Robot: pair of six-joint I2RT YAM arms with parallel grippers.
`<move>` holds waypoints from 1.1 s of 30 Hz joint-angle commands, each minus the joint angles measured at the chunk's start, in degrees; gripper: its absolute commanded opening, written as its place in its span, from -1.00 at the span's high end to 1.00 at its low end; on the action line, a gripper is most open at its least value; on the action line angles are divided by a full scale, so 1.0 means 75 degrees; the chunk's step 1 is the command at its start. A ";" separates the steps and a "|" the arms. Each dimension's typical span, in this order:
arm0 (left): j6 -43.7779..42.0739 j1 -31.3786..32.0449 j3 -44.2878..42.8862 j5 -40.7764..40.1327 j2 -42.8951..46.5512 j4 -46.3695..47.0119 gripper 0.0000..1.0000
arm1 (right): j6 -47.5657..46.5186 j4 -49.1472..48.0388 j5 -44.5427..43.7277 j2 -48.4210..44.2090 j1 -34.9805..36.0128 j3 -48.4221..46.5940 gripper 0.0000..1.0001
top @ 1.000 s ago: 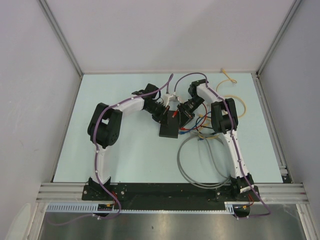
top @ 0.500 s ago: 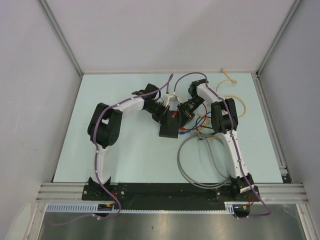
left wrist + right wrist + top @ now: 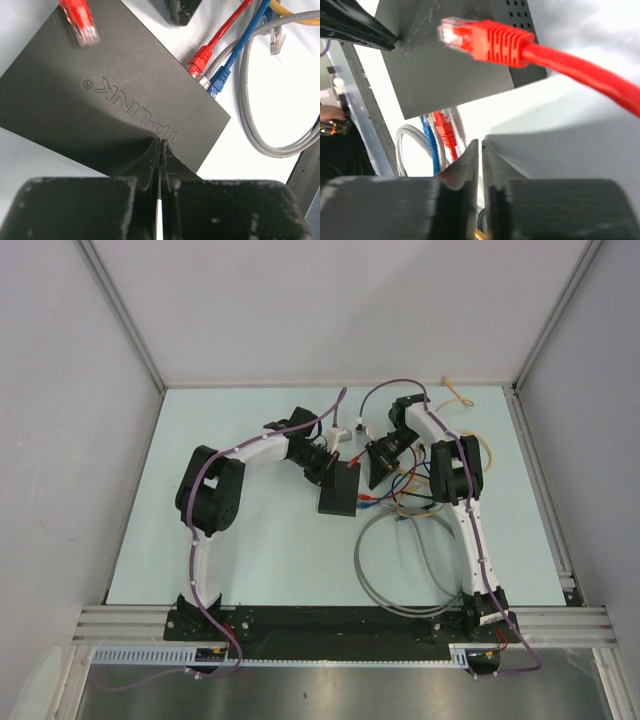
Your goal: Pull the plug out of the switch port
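The switch (image 3: pixel 338 498) is a flat black box (image 3: pixel 115 95) lying mid-table. A red plug (image 3: pixel 80 22) with its clear tip free lies over the switch's top (image 3: pixel 485 37), outside any socket. Its red cable (image 3: pixel 590 70) trails off to the right. My left gripper (image 3: pixel 160 142) is shut, its tips pressed on the switch's top face (image 3: pixel 335 470). My right gripper (image 3: pixel 480 144) is shut with nothing between its fingers, just right of the switch (image 3: pixel 374 478). Another red plug (image 3: pixel 200 60) and a blue plug (image 3: pixel 218 80) sit in sockets on the switch's edge.
A grey cable (image 3: pixel 400 570) loops on the table in front of the right arm. Yellow cable (image 3: pixel 482 455) coils at the back right. A small white part (image 3: pixel 338 433) behind the switch is the camera on my left gripper. Enclosure walls ring the table.
My right gripper has drawn back to the right, away from the switch, and its jaws have closed empty. The left arm and the switch have stayed put.
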State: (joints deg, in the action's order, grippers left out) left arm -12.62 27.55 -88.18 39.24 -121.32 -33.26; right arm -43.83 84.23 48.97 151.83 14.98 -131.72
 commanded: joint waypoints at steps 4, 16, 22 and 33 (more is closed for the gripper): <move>-0.0473 0.0018 0.0273 -0.1002 -0.0582 -0.0546 1.00 | -0.0344 0.0325 -0.0273 0.0076 -0.0041 0.0043 0.34; -0.0497 0.0030 0.0261 -0.1061 -0.0559 -0.0570 1.00 | -0.0261 0.0336 0.0232 0.0357 0.0334 0.0172 0.24; -0.0485 0.0041 0.0273 -0.1084 -0.0559 -0.0558 1.00 | -0.0401 0.0324 0.0115 0.0299 0.0334 0.0347 0.14; -0.0508 0.0065 0.0297 -0.1084 -0.0582 -0.0570 1.00 | -0.0647 0.0313 0.0139 0.0135 0.0346 0.0945 0.24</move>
State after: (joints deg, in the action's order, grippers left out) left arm -12.73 27.57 -88.25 39.22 -121.34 -33.36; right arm -43.92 82.72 58.43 151.65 16.99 -128.33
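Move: The red plug at the switch's port edge lies about 3 cm left of my closed right fingertips and 2 cm back, roughly level with them. The blue plug sits about 2 cm nearer my base than that red plug. The switch's middle is some 8 cm left and 1 cm back. The loose red plug hangs about 5 cm left, 4 cm ahead and 4 cm up. From my left hand, the port's red plug is some 7 cm right, 3 cm back and slightly below. I open my right fingers from nearly shut to a bit under half while lifting about 1 cm, then slide them some 3 cm left to the port edge, easing back 1.5 cm towards the end, to bring them astride the red plug. The fingers tip up about 8 degrees towards level. My left fingertips stay shut and still on the switch's top. ##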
